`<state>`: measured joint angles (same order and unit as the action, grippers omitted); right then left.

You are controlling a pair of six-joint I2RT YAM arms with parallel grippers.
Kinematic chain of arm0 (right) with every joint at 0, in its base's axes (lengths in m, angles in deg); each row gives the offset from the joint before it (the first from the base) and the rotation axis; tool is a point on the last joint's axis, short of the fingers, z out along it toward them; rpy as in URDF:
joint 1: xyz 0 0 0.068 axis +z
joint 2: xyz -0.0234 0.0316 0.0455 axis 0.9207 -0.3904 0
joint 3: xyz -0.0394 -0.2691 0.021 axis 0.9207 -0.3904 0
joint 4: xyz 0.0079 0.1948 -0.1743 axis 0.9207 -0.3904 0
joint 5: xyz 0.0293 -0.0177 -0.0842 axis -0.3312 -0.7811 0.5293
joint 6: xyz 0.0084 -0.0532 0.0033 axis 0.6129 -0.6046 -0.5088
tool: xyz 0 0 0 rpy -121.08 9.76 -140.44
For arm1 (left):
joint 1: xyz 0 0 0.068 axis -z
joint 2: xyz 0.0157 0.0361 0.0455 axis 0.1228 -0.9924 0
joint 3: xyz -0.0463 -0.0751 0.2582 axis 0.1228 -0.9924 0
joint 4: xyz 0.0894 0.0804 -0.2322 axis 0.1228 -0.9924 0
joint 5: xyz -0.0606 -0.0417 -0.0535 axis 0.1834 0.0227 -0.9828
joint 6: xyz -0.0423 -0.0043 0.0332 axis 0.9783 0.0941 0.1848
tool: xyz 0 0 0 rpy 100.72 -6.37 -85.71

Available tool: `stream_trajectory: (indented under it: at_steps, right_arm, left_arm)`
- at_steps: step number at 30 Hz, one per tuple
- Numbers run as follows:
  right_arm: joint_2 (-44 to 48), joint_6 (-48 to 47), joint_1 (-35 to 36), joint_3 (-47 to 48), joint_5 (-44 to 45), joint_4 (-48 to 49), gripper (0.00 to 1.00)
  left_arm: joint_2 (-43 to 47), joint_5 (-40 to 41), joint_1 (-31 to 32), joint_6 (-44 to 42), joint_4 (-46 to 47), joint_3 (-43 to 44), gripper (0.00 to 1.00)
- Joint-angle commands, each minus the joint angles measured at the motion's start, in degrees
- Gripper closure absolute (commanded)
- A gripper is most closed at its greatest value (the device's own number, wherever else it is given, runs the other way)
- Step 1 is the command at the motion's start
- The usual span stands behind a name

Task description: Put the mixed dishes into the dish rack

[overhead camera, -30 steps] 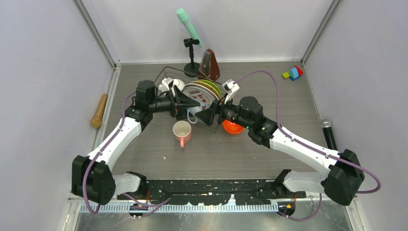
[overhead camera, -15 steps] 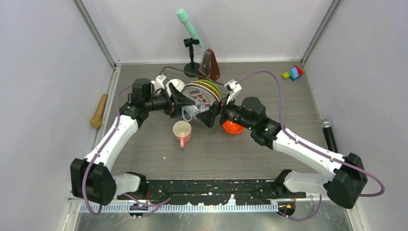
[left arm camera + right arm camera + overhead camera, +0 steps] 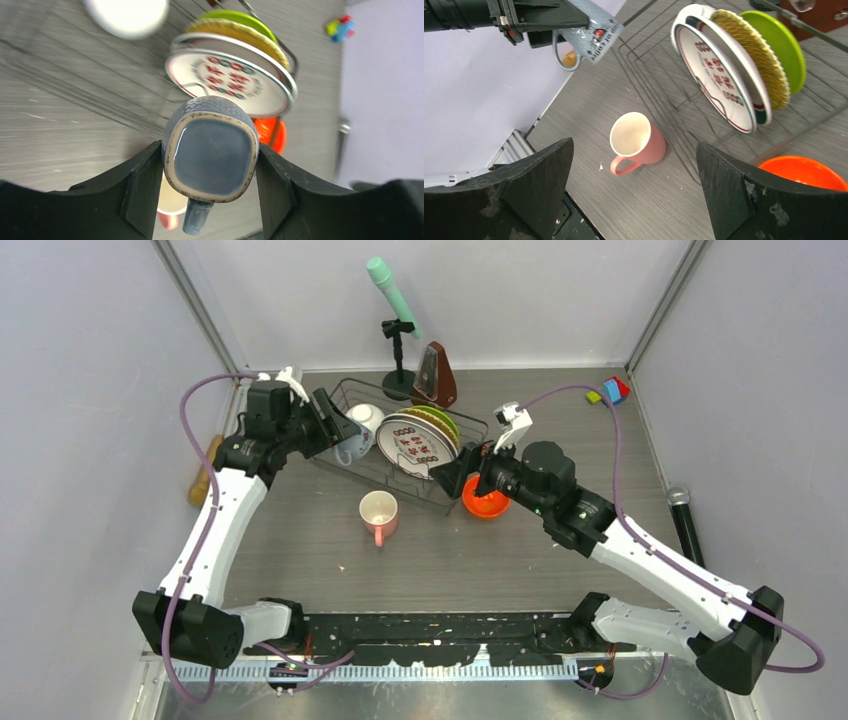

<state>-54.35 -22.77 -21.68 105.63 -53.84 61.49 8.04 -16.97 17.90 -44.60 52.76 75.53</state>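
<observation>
My left gripper (image 3: 338, 432) is shut on the small grey-blue mug (image 3: 210, 150), holding it by its sides above the left end of the dish rack (image 3: 352, 468). In the rack stand the white teal-rimmed plate (image 3: 410, 443), the tan plate (image 3: 754, 60) and the lime-green plate (image 3: 780, 45), with the white bowl (image 3: 366, 418) beside them. The pink mug (image 3: 378, 514) stands upright on the table in front of the rack. The orange-red bowl (image 3: 485, 503) sits by the rack's right end. My right gripper (image 3: 452, 476) is open and empty near that bowl.
A brown metronome (image 3: 436, 380) and a teal microphone on a stand (image 3: 394, 300) are behind the rack. A wooden handle (image 3: 207, 470) lies at the left wall, a black microphone (image 3: 682, 516) at the right, and coloured blocks (image 3: 609, 392) in the far right corner.
The two grippers have moved apart from above the rack. The left arm swung back to the left with the grey-blue mug, and the right gripper opened wide and drew back to the right.
</observation>
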Motion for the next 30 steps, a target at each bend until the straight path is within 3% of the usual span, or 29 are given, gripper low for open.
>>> stream_trajectory:
  at_steps: [1,4,11,23,30]
  right_arm:
    - [4.84,0.24,-0.32,3.45,6.20,-5.64,0.01]
    - [6.16,0.59,-0.34,4.42,9.24,-9.21,0.02]
    - [8.92,3.82,-0.41,4.40,18.15,-17.45,0.02]
    - [15.19,6.62,-0.45,-0.16,20.08,-21.46,0.03]
    - [13.84,7.51,-0.43,0.39,21.47,-22.96,0.04]
  left_arm:
    - [0.31,17.82,-0.20,-7.84,-1.12,2.86,1.00]
    - [-0.43,23.54,-0.22,-6.63,1.01,2.32,1.00]
    - [-6.99,27.68,-0.13,1.23,2.30,4.66,1.00]
    - [-15.12,29.83,0.98,3.99,9.16,6.06,1.00]
    - [-19.34,32.01,2.78,6.71,12.58,7.02,1.00]
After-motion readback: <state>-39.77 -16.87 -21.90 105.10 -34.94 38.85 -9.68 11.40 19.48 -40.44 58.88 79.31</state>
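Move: The left hand, holding the blue mug, has the rack's free left end some 10 cm ahead, 7 cm left and 16 cm below; the white bowl sits 15 cm ahead, 19 cm below, the plates 9 cm ahead and 14 cm right. For the open right hand, the orange bowl lies 4 cm ahead, 12 cm right, 24 cm below; the pink mug about level, 16 cm left; the plates 17 cm ahead, 6 cm left. Left carries the mug 13 cm forward, down and left; open right goes 10 cm right towards the orange bowl. ##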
